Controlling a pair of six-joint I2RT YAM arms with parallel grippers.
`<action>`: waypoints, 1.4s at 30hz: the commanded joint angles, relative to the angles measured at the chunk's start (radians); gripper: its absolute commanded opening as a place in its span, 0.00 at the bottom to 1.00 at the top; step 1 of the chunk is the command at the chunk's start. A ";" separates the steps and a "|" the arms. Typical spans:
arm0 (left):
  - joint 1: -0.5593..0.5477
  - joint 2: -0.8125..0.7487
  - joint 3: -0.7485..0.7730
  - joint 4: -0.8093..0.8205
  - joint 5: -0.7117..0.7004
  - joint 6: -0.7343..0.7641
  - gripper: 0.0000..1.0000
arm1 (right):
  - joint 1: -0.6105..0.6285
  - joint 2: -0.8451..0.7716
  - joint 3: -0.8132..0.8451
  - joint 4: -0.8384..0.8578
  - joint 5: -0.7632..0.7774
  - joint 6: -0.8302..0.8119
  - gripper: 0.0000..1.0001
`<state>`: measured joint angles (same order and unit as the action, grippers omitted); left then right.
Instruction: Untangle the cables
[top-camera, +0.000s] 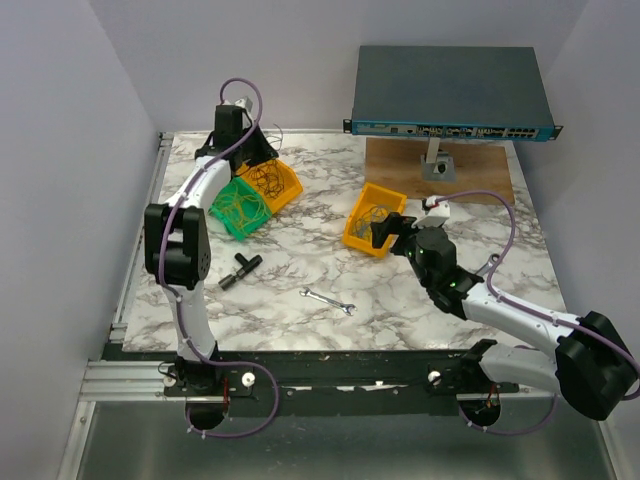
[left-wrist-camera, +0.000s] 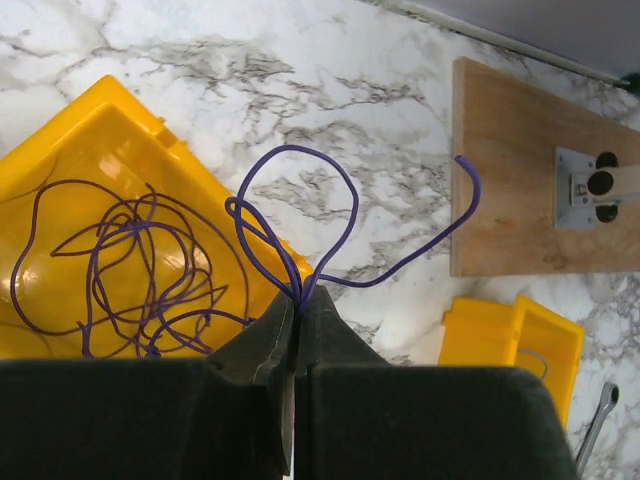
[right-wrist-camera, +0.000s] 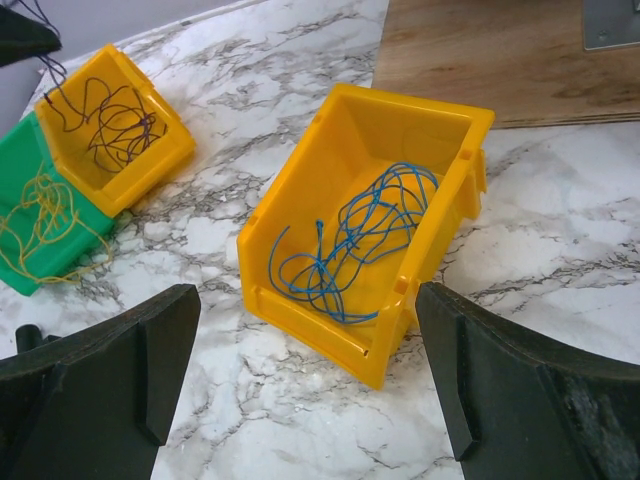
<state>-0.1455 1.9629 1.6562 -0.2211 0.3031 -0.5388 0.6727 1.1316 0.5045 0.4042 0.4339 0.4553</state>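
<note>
The cables lie sorted by colour in three bins. A purple tangle (left-wrist-camera: 130, 260) fills the left yellow bin (left-wrist-camera: 90, 120). My left gripper (left-wrist-camera: 297, 305) hovers beside this bin's rim, shut on a looped purple cable (left-wrist-camera: 345, 215) whose free end curls toward the wooden board. Blue cables (right-wrist-camera: 365, 235) rest in the second yellow bin (right-wrist-camera: 290, 210). At that bin's right side, my right gripper (right-wrist-camera: 308, 375) stands open and holds nothing. Yellow-green cables (right-wrist-camera: 45, 220) sit in the green bin (right-wrist-camera: 15, 160).
A silver wrench (top-camera: 328, 301) and a black T-shaped part (top-camera: 240, 268) lie on the marble table between the arms. At the back right, a wooden board (top-camera: 400, 165) carries a metal bracket under a dark network switch (top-camera: 450, 92).
</note>
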 joint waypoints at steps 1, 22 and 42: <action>0.030 0.100 0.074 -0.061 0.074 -0.081 0.00 | -0.002 -0.007 -0.012 0.034 0.023 0.005 0.98; 0.047 0.066 0.161 -0.391 -0.187 0.023 0.59 | -0.002 0.027 -0.004 0.028 0.031 0.011 0.98; -0.081 -0.874 -0.827 0.241 -0.266 0.038 0.99 | -0.002 -0.321 -0.156 0.050 -0.162 -0.081 1.00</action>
<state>-0.2089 1.2587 1.0206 -0.1482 0.0582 -0.5129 0.6727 0.9157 0.4244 0.4263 0.3161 0.4263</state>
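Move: The orange bin that I'm bringing the held purple cable to has its middle about 4 cm to my left hand's left, some 2 cm ahead and 15 cm below. The green bin adjoins it, about 6 cm back and 13 cm left of this hand; the blue-cable bin lies some 28 cm right and 10 cm back. For my idle right hand, that orange bin is roughly 24 cm ahead, 33 cm left and 13 cm lower. My left hand sinks about 7 cm towards the orange bin, tipping its fingers some 20 degrees further down, then shifts about 4 cm left while they open wide and let go of the purple cable. Still opening, it backs off and rises, tilting up again, to about 15 cm behind its start. Late on, my open right hand lifts and draws back a few centimetres, away from the blue-cable bin. ##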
